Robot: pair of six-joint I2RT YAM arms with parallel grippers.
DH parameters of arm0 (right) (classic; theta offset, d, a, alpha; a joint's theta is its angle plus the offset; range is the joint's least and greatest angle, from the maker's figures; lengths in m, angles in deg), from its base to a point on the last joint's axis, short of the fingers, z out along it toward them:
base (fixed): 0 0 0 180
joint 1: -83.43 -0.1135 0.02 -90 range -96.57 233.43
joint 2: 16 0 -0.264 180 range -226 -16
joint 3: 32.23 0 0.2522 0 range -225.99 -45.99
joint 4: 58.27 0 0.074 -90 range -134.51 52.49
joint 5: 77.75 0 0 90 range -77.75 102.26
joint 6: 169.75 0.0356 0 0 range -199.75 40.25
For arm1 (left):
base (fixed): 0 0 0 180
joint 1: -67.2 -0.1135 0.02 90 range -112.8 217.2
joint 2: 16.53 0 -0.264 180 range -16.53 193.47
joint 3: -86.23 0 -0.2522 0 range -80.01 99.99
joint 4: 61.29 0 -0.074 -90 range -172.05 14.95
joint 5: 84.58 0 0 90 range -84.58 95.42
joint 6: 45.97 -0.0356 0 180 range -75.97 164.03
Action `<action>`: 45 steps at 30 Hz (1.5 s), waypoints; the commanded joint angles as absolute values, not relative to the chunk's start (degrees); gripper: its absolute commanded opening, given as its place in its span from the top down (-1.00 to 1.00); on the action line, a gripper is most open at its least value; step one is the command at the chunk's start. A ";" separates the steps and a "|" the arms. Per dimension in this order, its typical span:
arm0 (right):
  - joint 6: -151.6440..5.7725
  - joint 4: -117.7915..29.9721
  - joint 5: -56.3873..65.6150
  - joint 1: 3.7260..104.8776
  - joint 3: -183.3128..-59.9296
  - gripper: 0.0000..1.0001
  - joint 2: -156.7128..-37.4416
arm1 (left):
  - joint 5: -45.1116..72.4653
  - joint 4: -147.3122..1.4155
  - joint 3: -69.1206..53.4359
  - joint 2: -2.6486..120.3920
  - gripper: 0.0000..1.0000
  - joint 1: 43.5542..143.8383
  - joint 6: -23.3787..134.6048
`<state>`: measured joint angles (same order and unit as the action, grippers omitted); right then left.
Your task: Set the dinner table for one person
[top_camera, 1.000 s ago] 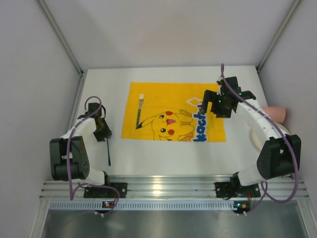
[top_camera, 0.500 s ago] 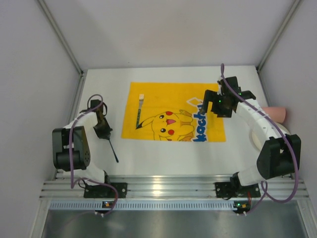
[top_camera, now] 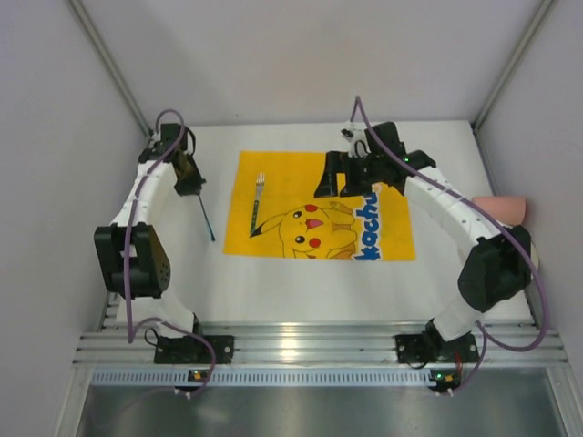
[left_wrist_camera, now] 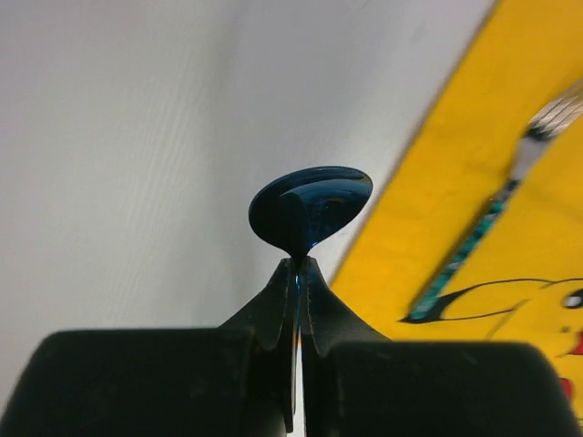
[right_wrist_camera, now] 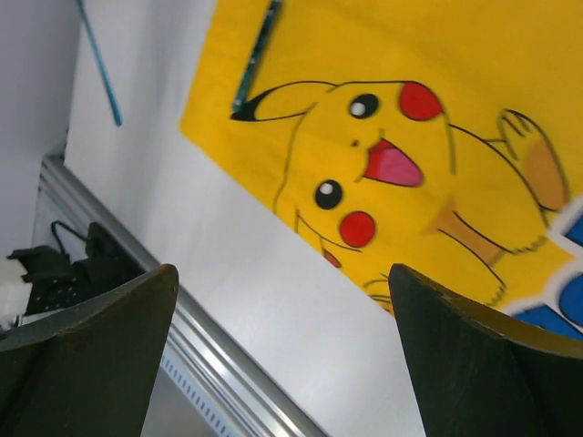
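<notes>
The dinner table (top_camera: 301, 282) is a white top with a yellow Pikachu cloth (top_camera: 273, 173) on it. A fork (top_camera: 256, 202) lies on the cloth's left part, and its teal handle shows in the left wrist view (left_wrist_camera: 465, 259). My left gripper (top_camera: 193, 186) (left_wrist_camera: 297, 266) is at the far left, shut on a dark blue spoon (top_camera: 207, 218). The spoon's bowl (left_wrist_camera: 311, 206) sticks out past the fingertips. My right gripper (top_camera: 339, 179) (right_wrist_camera: 281, 273) hangs open over the cloth's upper middle, holding nothing.
A pink object (top_camera: 506, 208) sits at the right edge behind the right arm. Metal rails (top_camera: 301, 341) run along the near edge, and grey walls close in on both sides and at the back.
My left gripper shut on the spoon, lifted it off the table and carried it toward the far left. My right arm swung left over the cloth.
</notes>
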<state>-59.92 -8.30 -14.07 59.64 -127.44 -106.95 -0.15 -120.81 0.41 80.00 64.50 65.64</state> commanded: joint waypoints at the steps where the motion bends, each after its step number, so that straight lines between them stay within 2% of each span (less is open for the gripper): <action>1: -57.78 -13.39 -20.18 53.91 -133.25 -0.99 -111.61 | 2.42 -125.23 13.63 84.43 1.00 71.91 68.99; 10: -55.93 -18.23 -18.77 46.17 -143.88 -0.99 -123.56 | 12.61 -128.39 35.27 97.88 1.00 86.52 78.04; 13: -55.14 -19.01 -17.28 46.07 -143.11 -0.99 -124.72 | 12.97 -130.76 41.16 99.83 1.00 89.68 78.75; 17: -53.56 -23.14 -15.61 45.99 -138.81 -0.94 -124.37 | 16.13 -130.43 41.89 98.69 1.00 90.75 81.03; 21: -53.65 -23.94 -14.47 45.90 -136.52 -0.81 -124.89 | 17.90 -129.72 40.58 96.41 1.00 90.84 82.62; 23: -53.91 -24.46 -13.94 45.90 -135.90 -0.58 -124.72 | 18.25 -129.55 40.31 95.44 1.00 90.84 82.79; 24: -54.00 -24.64 -13.68 45.90 -135.46 -0.33 -124.46 | 18.25 -129.54 40.05 95.18 1.00 90.84 82.88; 25: -54.00 -24.99 -13.32 45.90 -135.29 0.23 -124.19 | 18.25 -129.54 39.35 94.83 1.00 90.84 82.62; 27: -54.26 -25.08 -12.19 45.99 -134.67 0.84 -123.14 | 17.81 -129.11 37.60 94.30 1.00 90.84 82.18; 28: -54.52 -24.73 -11.57 45.99 -134.67 1.00 -122.53 | 17.90 -128.84 36.89 94.12 1.00 90.84 81.66; 30: -54.88 -24.99 -9.99 46.16 -133.10 1.00 -120.08 | 18.25 -127.10 34.79 93.68 1.00 90.84 81.30; 31: -54.79 -25.78 -9.46 46.42 -132.22 1.00 -119.19 | 18.16 -126.47 34.08 93.07 0.78 90.84 80.95; 33: -54.53 -25.78 -8.67 48.08 -129.59 1.00 -116.39 | 17.90 -125.33 32.76 92.63 0.16 90.84 80.33; 34: -54.53 -25.61 -8.58 49.05 -128.44 1.00 -115.41 | 16.59 -125.33 32.67 92.36 -0.66 90.75 79.38; 35: -54.53 -25.35 -8.23 50.19 -127.12 1.00 -114.44 | 16.06 -125.41 32.49 92.19 -0.97 90.75 78.67; 41: -59.26 -20.79 -2.96 60.04 -116.92 1.00 -109.77 | 8.86 -127.35 29.51 89.64 -0.96 90.31 74.18; 45: -62.96 -13.49 3.01 61.98 -118.22 1.00 -115.64 | 8.49 -124.89 22.66 86.22 -0.97 89.79 74.00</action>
<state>-58.32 -18.13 -2.36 62.54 -117.10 -112.59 10.56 -127.13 25.83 91.38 90.38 75.72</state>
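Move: Across from the left hand, which already holds the spoon by its neck, the open right gripper waits some 39 cm to the right, 5 cm nearer the base and 8 cm higher. From the right hand the spoon's middle is about 37 cm to the left, roughly level fore-and-aft and 11 cm lower. The fork on the yellow placemat lies 13 cm ahead of the right hand, 22 cm left and 20 cm down; the placemat's middle is 14 cm ahead, 3 cm left, equally low. Swinging about 27 cm right, rising and reaching slightly forward while it turns clockwise, the left hand brings the spoon to the right gripper, which comes left, then sinks and pinches the handle. The left fingers then open and that hand backs off left and down; the right keeps its pinch and carries the spoon some 16 cm right, lowering late over the placemat's lettering. ##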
